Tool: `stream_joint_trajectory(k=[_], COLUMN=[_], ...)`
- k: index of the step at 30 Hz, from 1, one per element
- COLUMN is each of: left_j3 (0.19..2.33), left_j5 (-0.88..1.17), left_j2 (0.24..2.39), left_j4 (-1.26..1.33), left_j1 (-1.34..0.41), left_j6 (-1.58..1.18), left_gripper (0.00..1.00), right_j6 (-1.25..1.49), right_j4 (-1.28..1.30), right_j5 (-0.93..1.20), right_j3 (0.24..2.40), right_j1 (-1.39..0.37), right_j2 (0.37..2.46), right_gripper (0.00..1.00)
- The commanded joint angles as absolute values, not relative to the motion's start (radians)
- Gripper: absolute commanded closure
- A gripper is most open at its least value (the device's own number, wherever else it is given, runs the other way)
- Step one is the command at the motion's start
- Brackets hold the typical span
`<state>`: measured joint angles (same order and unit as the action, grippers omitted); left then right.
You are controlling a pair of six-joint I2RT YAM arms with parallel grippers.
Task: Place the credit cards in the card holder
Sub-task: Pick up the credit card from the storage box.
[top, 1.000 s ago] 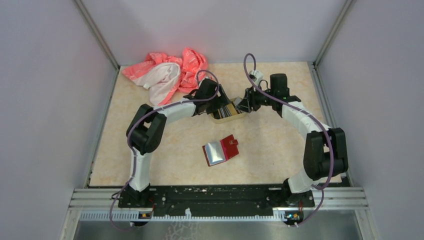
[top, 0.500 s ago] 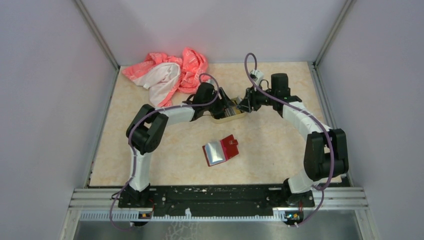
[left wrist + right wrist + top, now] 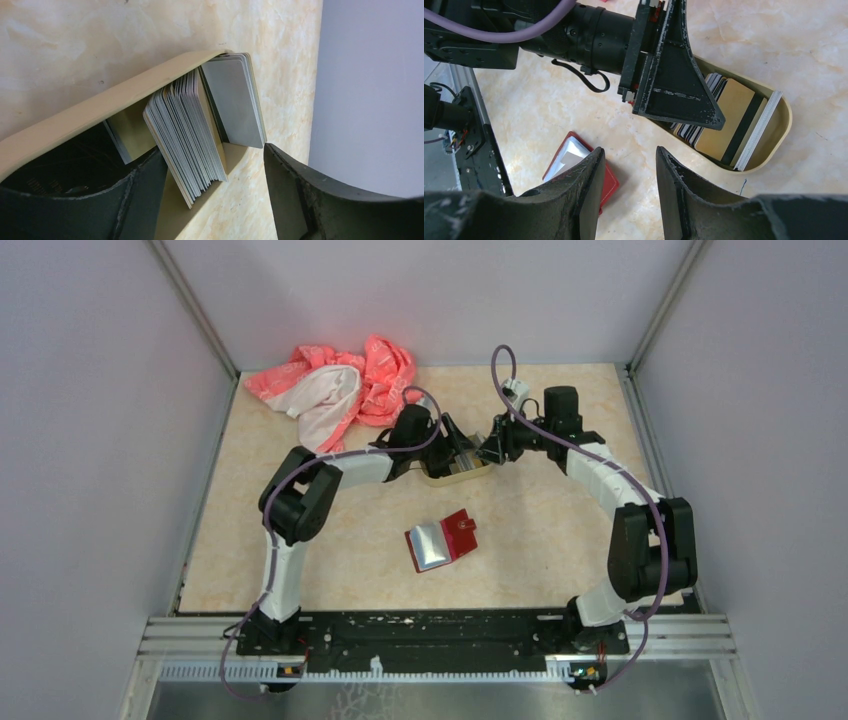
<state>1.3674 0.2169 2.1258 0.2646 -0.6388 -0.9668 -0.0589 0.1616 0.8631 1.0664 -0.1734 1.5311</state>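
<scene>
The credit cards [image 3: 192,130] stand on edge as a fanned stack in a tan tin tray [image 3: 125,95], with a grey card [image 3: 235,100] leaning at the stack's right. My left gripper [image 3: 214,152] is open and straddles the stack. Its left finger rests against the cards and its right fingertip sits by the grey card's corner. In the top view, the left gripper [image 3: 455,452] dips into the tray [image 3: 462,473]. My right gripper [image 3: 629,150] hovers open and empty just right of the tray. The card holder [image 3: 441,540] lies open, dark red with pale pockets, nearer the bases.
A pink and white cloth [image 3: 335,380] is bunched at the back left corner. In the right wrist view, a gold card with a black stripe [image 3: 734,120] tops the tray's stack, and the card holder [image 3: 574,160] shows behind my left finger. Walls enclose three sides.
The left gripper has moved right along the tray, and its jaws have narrowed a little around the cards. The right arm has not moved.
</scene>
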Motion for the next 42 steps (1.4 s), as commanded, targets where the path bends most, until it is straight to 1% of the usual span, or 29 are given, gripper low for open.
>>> stream_joint_trajectory(k=[1,5,8,18,29,38,42], left_j3=[1.414,1.424,1.424,1.347,1.286,1.233,1.219], left_j5=[0.253,0.261,0.264,0.265,0.272,0.251,0.25], left_j2=[2.166,2.174,2.168,2.088,2.05,2.006,2.002], left_j4=[0.285,0.29,0.291,0.332,0.361,0.368,0.371], left_j1=[-0.643,-0.642,-0.642,-0.637,-0.623,-0.613,-0.608], left_j6=[-0.987,-0.99,-0.986,-0.988,-0.999,-0.985,-0.982], left_gripper=[0.26,0.28,0.31,0.33,0.39,0.48,0.58], right_j6=[-0.058,-0.057,-0.057,-0.057,-0.058,-0.058,-0.058], right_j4=[0.112,0.112,0.112,0.114,0.115,0.118,0.117], right_j5=[0.892,0.897,0.899,0.904,0.91,0.914,0.915], right_j3=[1.065,1.065,1.065,1.066,1.065,1.066,1.065], right_j1=[-0.161,-0.16,-0.158,-0.157,-0.151,-0.149,-0.149], right_j2=[1.482,1.484,1.485,1.486,1.485,1.488,1.488], right_gripper=[0.58,0.58,0.58,0.58,0.58,0.58,0.58])
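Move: Inside the storage box, the credit card aimed at, the gold one at the left edge of the striped card pack, lies about 3 cm left of the left hand, 2 cm back and 3 cm below. The pack's middle is 1 cm left, level fore and aft; the black card 6 cm left and 3 cm back; the grey cards 4 cm right and 2 cm ahead. From the right hand the gold card is roughly 8 cm left, 4 cm ahead and 12 cm lower. Dipping about 1.5 cm into the box first, the left hand then eases left and back, some 3 cm in all, towards the gold card while rising again by as much. Its fingers close steadily from three-quarters open to just under half, straddling the card, with the finger nearer the box's left end coming against its face; the wrist hardly turns. ##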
